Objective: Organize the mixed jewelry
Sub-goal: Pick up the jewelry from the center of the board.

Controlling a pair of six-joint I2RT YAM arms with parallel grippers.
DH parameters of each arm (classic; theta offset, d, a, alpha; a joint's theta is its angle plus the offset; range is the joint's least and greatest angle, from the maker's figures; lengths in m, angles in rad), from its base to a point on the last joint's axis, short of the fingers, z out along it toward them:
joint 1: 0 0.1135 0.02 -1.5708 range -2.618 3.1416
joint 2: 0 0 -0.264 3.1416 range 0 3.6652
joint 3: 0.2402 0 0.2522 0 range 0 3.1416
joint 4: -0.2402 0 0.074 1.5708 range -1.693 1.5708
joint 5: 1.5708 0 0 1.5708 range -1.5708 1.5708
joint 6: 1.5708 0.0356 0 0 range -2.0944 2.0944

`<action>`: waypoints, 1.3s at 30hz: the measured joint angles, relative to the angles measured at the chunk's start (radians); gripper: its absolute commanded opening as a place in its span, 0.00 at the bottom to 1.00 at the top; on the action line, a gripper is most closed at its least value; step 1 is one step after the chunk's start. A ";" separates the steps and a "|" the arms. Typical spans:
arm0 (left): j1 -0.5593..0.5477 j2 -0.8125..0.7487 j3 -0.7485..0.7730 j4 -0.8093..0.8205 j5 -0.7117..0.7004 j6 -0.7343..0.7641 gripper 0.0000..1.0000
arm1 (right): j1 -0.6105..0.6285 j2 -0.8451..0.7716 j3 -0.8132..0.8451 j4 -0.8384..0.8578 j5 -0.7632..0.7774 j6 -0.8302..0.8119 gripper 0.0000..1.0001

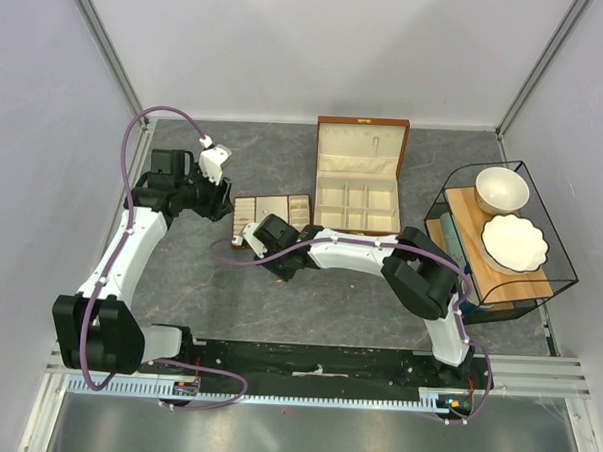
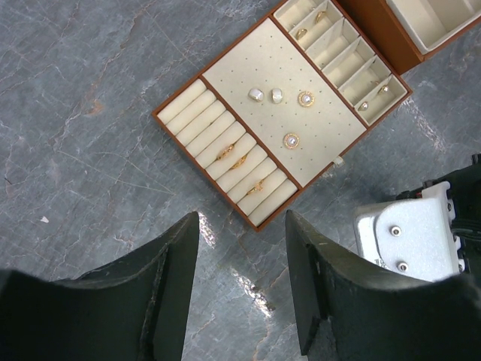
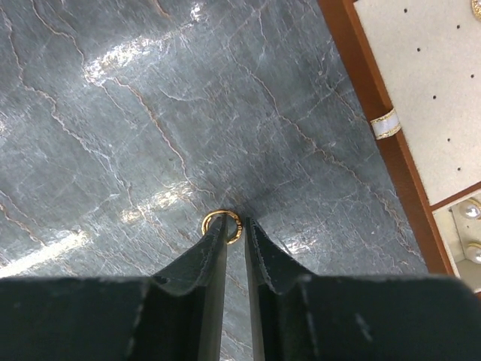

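A small gold ring [image 3: 218, 213] lies flat on the grey marbled table. My right gripper [image 3: 237, 223] stands over it with its jaws a narrow slit apart; one fingertip covers the ring's hole and the ring's right arc lies in the gap, not pinched. The flat cream tray [image 2: 248, 56] holds stud earrings [image 2: 291, 140] on its dotted panel, gold rings [image 2: 240, 160] in its roll slots and small pieces [image 2: 363, 105] in its side compartments. My left gripper [image 2: 242, 248] hangs open and empty above the table, just short of the tray's near corner.
The brown cream-lined box [image 1: 359, 178] stands open to the right of the tray [image 1: 272, 210]. At the right, a black wire rack [image 1: 560, 267] holds a white bowl [image 1: 501, 190] and a scalloped plate [image 1: 514, 242] on a wooden board. My right wrist's silver housing [image 2: 409, 237] sits close to the left gripper.
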 measured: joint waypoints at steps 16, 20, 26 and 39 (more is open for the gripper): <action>0.029 0.000 -0.003 0.002 0.026 -0.008 0.55 | 0.029 -0.002 0.000 0.002 0.079 -0.022 0.00; 0.043 0.000 -0.014 0.026 0.082 -0.048 0.53 | 0.014 -0.033 0.000 -0.007 0.108 -0.023 0.00; 0.046 0.016 -0.024 0.114 0.196 -0.163 0.55 | -0.092 -0.161 0.027 -0.012 0.136 -0.022 0.00; -0.026 0.068 -0.110 0.453 0.341 -0.589 0.55 | -0.202 -0.244 0.132 0.023 0.231 0.034 0.00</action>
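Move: The gold ring lies on the table right at the right hand's tips, directly below the hand point by about 1 cm, its rim between the parted fingers. From that hand the jewelry tray's middle is some 12 cm ahead and 3 cm left, and the open jewelry box's compartments are about 17 cm ahead and 16 cm to the right. From the left hand the ring is roughly 10 cm back, 11 cm right and 17 cm down. The ring's rim is pinched as the right fingers shut almost in place, then carried up about 17 cm and forward 13 cm, slightly right, towards the tray's right side, the wrist turning clockwise and its fingers swinging forward. Meanwhile the open left hand shifts some 8 cm right and a little up towards the lifted ring, rolling its left side down about 30 degrees. ##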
